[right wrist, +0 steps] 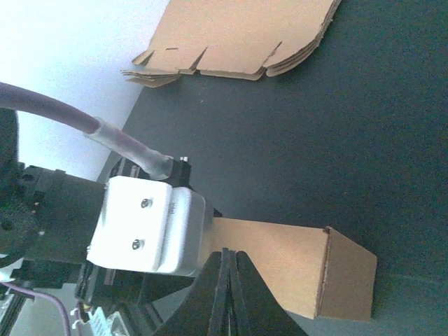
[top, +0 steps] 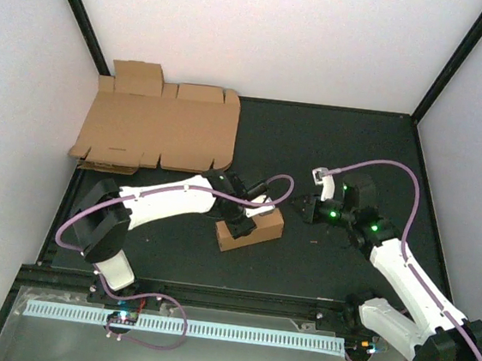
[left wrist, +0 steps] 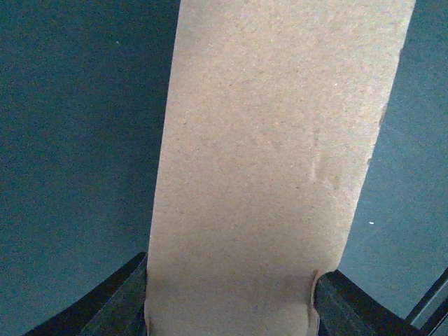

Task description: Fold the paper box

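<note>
The paper box is a small folded brown box lying on the black mat at the middle of the table. My left gripper reaches over its left end. In the left wrist view the box fills the space between the jaws. Both dark fingers press against its sides, and the cardboard edge dents in at the right one. My right gripper hovers just right of the box, apart from it. Its fingers are pressed together with nothing between them. The box lies beyond them, with one closed end facing right.
A stack of larger flat cardboard sheets lies at the back left against the wall, also seen in the right wrist view. The left arm's white wrist camera sits close to the right fingers. White walls enclose the mat.
</note>
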Controlling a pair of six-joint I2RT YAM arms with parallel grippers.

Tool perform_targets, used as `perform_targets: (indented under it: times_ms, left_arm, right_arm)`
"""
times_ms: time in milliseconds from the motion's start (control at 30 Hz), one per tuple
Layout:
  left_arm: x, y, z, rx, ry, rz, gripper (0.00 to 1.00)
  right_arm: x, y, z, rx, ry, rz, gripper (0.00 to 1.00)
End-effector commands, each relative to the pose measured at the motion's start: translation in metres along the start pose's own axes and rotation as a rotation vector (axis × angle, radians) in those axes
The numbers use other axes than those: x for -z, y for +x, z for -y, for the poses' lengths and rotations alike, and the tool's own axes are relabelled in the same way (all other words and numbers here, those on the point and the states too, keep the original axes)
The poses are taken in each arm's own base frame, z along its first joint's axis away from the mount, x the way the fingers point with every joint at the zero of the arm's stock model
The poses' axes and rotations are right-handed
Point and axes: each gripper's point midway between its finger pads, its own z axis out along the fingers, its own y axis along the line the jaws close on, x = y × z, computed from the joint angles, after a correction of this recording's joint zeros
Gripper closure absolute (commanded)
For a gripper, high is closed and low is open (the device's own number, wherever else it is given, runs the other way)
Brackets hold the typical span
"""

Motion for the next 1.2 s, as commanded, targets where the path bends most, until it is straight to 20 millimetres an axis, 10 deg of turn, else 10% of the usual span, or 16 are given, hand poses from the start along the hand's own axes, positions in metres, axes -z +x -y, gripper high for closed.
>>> perform_targets:
  times_ms: [0,167,367,600,767,1167]
  left_arm:
    - [0.016,-0.006,0.0,-0.016,-0.016,0.02,0.51]
    - [0.042,-0.016,-0.005,-0.054,-0.129,0.137,0.54]
    - [0.087,-0.037,-0.009,-0.099,-0.351,0.409,0.47]
    - [0.133,-0.043,-0.005,-0.222,-0.667,0.655,0.48]
    - [0.149,-0.046,-0.012,-0.221,-0.836,0.71,0.48]
    - [0.145,-0.055,0.006,-0.299,-0.86,0.778,0.5]
  right_arm:
    - [-0.002,0.002,0.016,-0.048,0.085,-0.012,0.93]
    - [0.0,-0.002,0.03,-0.161,0.211,-0.082,0.8]
    - [0.02,-0.021,0.013,-0.255,0.225,-0.042,0.01]
    - [0.055,-0.035,0.012,-0.515,0.311,0.082,0.0]
    - [0.041,-0.019,-0.018,-0.711,0.076,0.007,0.01]
    - [0.045,-0.037,-0.05,-0.755,-0.154,0.069,0.0]
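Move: The left hand, fingers pointing down, already holds the box across its narrow sides; the box's middle is about 2 cm right of that hand, level with it fore and aft, and some 2 cm lower. The right gripper, shut, hangs roughly 12 cm right of the left hand, 3 cm farther out and 10 cm higher. From the right hand, the box's middle lies about 10 cm left, 4 cm back and 12 cm below. Keeping its grip, the left hand carries the box almost straight up about 14 cm and tips it over its long axis by some 65 degrees, so that the fingers swing from pointing down to pointing forward. Meanwhile the right hand dips a little forward and down, opens wide, then swings right and up before easing back and left to end about 5 cm higher, rolled some 40 degrees clockwise as seen along its fingers, with its open jaws facing the box's right end; a touch can't be made out. ##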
